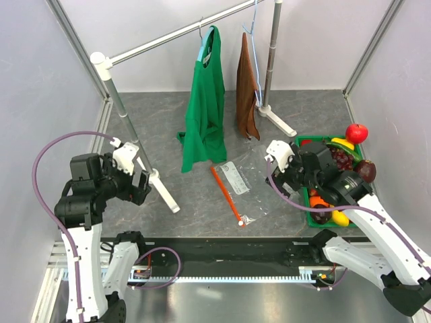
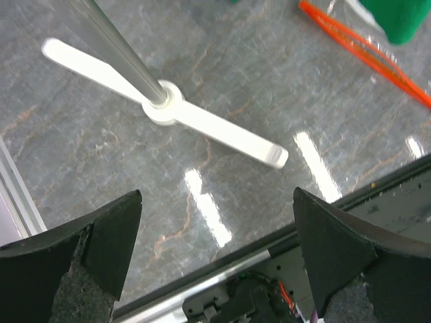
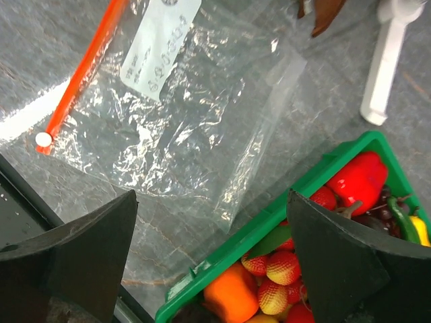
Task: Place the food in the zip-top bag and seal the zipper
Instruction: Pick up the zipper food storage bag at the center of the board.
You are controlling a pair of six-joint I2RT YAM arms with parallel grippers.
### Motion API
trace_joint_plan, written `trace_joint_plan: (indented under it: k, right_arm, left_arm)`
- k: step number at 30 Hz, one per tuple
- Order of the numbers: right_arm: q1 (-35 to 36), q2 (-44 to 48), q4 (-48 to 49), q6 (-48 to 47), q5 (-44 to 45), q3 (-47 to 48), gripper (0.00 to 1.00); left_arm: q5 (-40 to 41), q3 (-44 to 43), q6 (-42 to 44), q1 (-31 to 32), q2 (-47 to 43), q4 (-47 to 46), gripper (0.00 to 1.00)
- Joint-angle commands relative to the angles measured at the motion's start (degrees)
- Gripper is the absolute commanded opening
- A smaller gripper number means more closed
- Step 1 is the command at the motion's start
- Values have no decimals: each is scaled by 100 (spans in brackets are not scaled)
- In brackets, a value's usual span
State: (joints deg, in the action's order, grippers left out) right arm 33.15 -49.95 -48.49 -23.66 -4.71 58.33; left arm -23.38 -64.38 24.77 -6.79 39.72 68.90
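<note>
The clear zip-top bag (image 1: pixel 248 178) lies flat on the grey table, empty; it also shows in the right wrist view (image 3: pixel 195 114). Its orange-red zipper (image 1: pixel 225 194) runs along the left edge, with a whitish tab (image 3: pixel 44 139) at the near end. The food sits in a green tray (image 1: pixel 304 140) at the right: a red apple (image 1: pixel 356 132), dark grapes (image 1: pixel 341 159) and a maroon fruit (image 1: pixel 367 169). My right gripper (image 3: pixel 212 269) is open and empty, above the tray's rim (image 3: pixel 269 219) beside the bag. My left gripper (image 2: pixel 215 256) is open and empty, far left of the bag.
A clothes rack spans the back, with a green garment (image 1: pixel 205 108) and a brown one (image 1: pixel 246 87) hanging. Its white foot (image 2: pixel 202 124) and pole (image 2: pixel 114 47) lie just ahead of my left gripper. Strawberries (image 3: pixel 283 266) and an orange piece (image 3: pixel 232 299) fill the tray's near corner.
</note>
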Motion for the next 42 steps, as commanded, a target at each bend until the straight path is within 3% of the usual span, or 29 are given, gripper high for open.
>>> trace_joint_plan:
  k: [1,7,14,17,19,24,31,34,42]
  right_arm:
    - [8,-225,287,19,-39,-321,97]
    - [8,-673,901,528,-215,-497,88]
    - [51,-989,2140,2557,110,-936,88]
    - [507,-1270,2659,3165,645,-1104,88]
    - [1148,-1455,2862,3288,1101,-1165,87]
    - [1685,-1868,3082,3403,1060,-1394,84]
    - [1862,-3018,3601,3280,963,-1527,77]
    - [1985,-3195,3829,3394,989,-1438,72]
    - [2310,-3573,3952,3675,981,-1140,70]
  left_arm:
    - [-228,-206,-534,-16,-298,-702,100]
    - [-870,-119,-842,-7,-712,-1177,100]
    - [-1151,57,-1238,-16,-747,-1765,100]
    - [-1134,145,-1414,-7,-659,-1942,100]
    - [-1117,215,-1449,-7,-598,-2004,100]
    - [-1178,303,-1475,-16,-589,-2214,100]
    - [-1336,373,-1599,-7,-580,-2399,100]
    - [-1345,470,-1520,-7,-571,-2425,100]
    - [-1582,672,-1414,-16,-580,-2443,100]
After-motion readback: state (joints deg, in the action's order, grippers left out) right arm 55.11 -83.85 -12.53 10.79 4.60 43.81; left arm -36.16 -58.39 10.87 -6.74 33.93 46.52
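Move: The bag's orange zipper edge lies flat, its middle about 16 cm to the right hand's left, level with it front to back and some 21 cm below. The white label is roughly 4 cm to the right of the zipper's middle and 7 cm farther out. The green food bin is about 22 cm to the right hand's right, 5 cm ahead and 17 cm below. From the left hand, the zipper's middle lies around 29 cm right, 3 cm ahead and 23 cm down. The bag's orange zipper edge is what the empty right hand comes down over: it sinks first, drifting slightly forward, then sweeps left while still sinking, about 18 cm down and 14 cm left in all. Its fingers tip some 20 degrees further down and close partway, though contact can't be seen. The empty left hand rises about 5 cm, shifting right and forward and tilting up. ##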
